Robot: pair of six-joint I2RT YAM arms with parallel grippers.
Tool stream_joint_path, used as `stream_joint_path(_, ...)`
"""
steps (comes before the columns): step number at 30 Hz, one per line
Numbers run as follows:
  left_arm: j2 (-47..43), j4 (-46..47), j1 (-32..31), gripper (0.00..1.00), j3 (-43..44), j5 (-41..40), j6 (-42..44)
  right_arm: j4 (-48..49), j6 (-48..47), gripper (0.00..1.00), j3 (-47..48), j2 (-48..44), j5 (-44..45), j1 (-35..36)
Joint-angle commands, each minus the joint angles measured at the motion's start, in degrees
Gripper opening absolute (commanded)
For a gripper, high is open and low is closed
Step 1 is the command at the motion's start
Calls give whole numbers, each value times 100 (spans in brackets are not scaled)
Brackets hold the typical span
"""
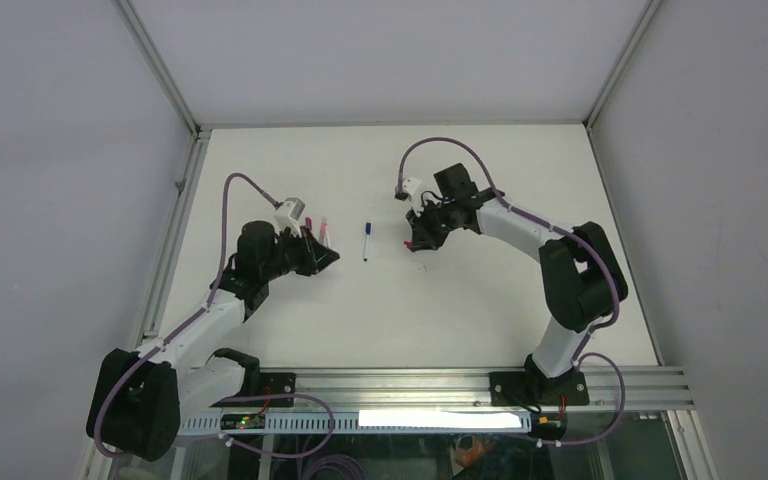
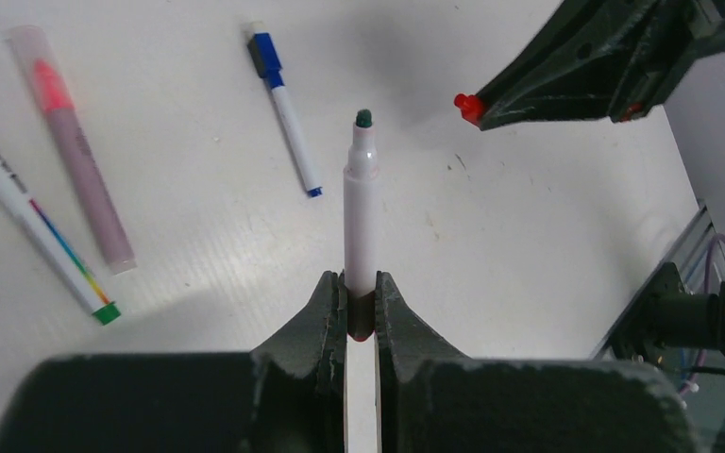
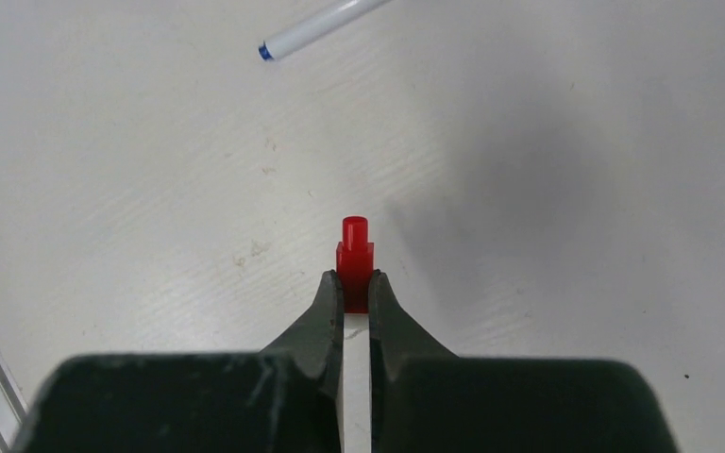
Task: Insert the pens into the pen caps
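My left gripper (image 2: 361,293) is shut on the back end of a white pen (image 2: 361,208) whose bare dark tip points away from me, toward the back of the table. My right gripper (image 3: 356,283) is shut on a small red pen cap (image 3: 355,253), which also shows as the red pen cap (image 2: 469,106) up and to the right of the pen's tip, with a gap between them. In the top view the left gripper (image 1: 328,258) and right gripper (image 1: 412,244) face each other above the table's middle.
A thin white pen with a blue cap (image 2: 285,109) lies on the table between the arms, also seen as the blue-capped pen (image 1: 367,240). A pink capped marker (image 2: 71,142) and a white marker with a magenta cap (image 2: 28,212) lie on the left.
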Motion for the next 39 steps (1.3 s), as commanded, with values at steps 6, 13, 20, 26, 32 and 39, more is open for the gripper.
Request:
stream_joint_path(6,438,339,-778,0,621,-14,284,-1327,-1495,0,460,456,-701,-82)
stream_joint_path(13,728,397,-1118,0,737,-74,366,-1589,-1866,0,552,682,-524,-18)
stream_joint_path(20,750,395,-1140,0,676,-70,453,-1491,-2054,7,468,705,-297,184)
stream_joint_path(26,751,375,-1145,0,659,-65,500,-1109,-2006,17,301,498,-169,237)
stream_joint_path(32,844,375,-1146,0,705,-57,581,-984,-1970,32,313,315,-173,241)
stream_joint_path(39,1003,383,-1143,0,798,-15,648,-522,-1716,33,267,0,203,246)
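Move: The red pen cap is already held in the right fingers; the bare spot of table it goes to lies about 4 cm back from that hand, neither left nor right of it, and some 5 cm below. Small scuff marks lie about 3 cm back and 2 cm right of the hand, and the blue-capped pen 4 cm ahead and 11 cm left. From the left hand, which holds the green-nibbed pen, the spot is about 18 cm right, roughly level fore-and-aft and 9 cm below; the blue-capped pen is 7 cm ahead and 8 cm right. The red cap is lowered about 4 cm and drawn back as far by the right hand, which turns some 20 degrees counter-clockwise, then opens its fingers about a third at the table beside the scuff marks and eases about 1 cm forward. The green-nibbed pen stays gripped as the left hand carries it right, towards that spot, turning slightly clockwise, waits, then begins to sink. ##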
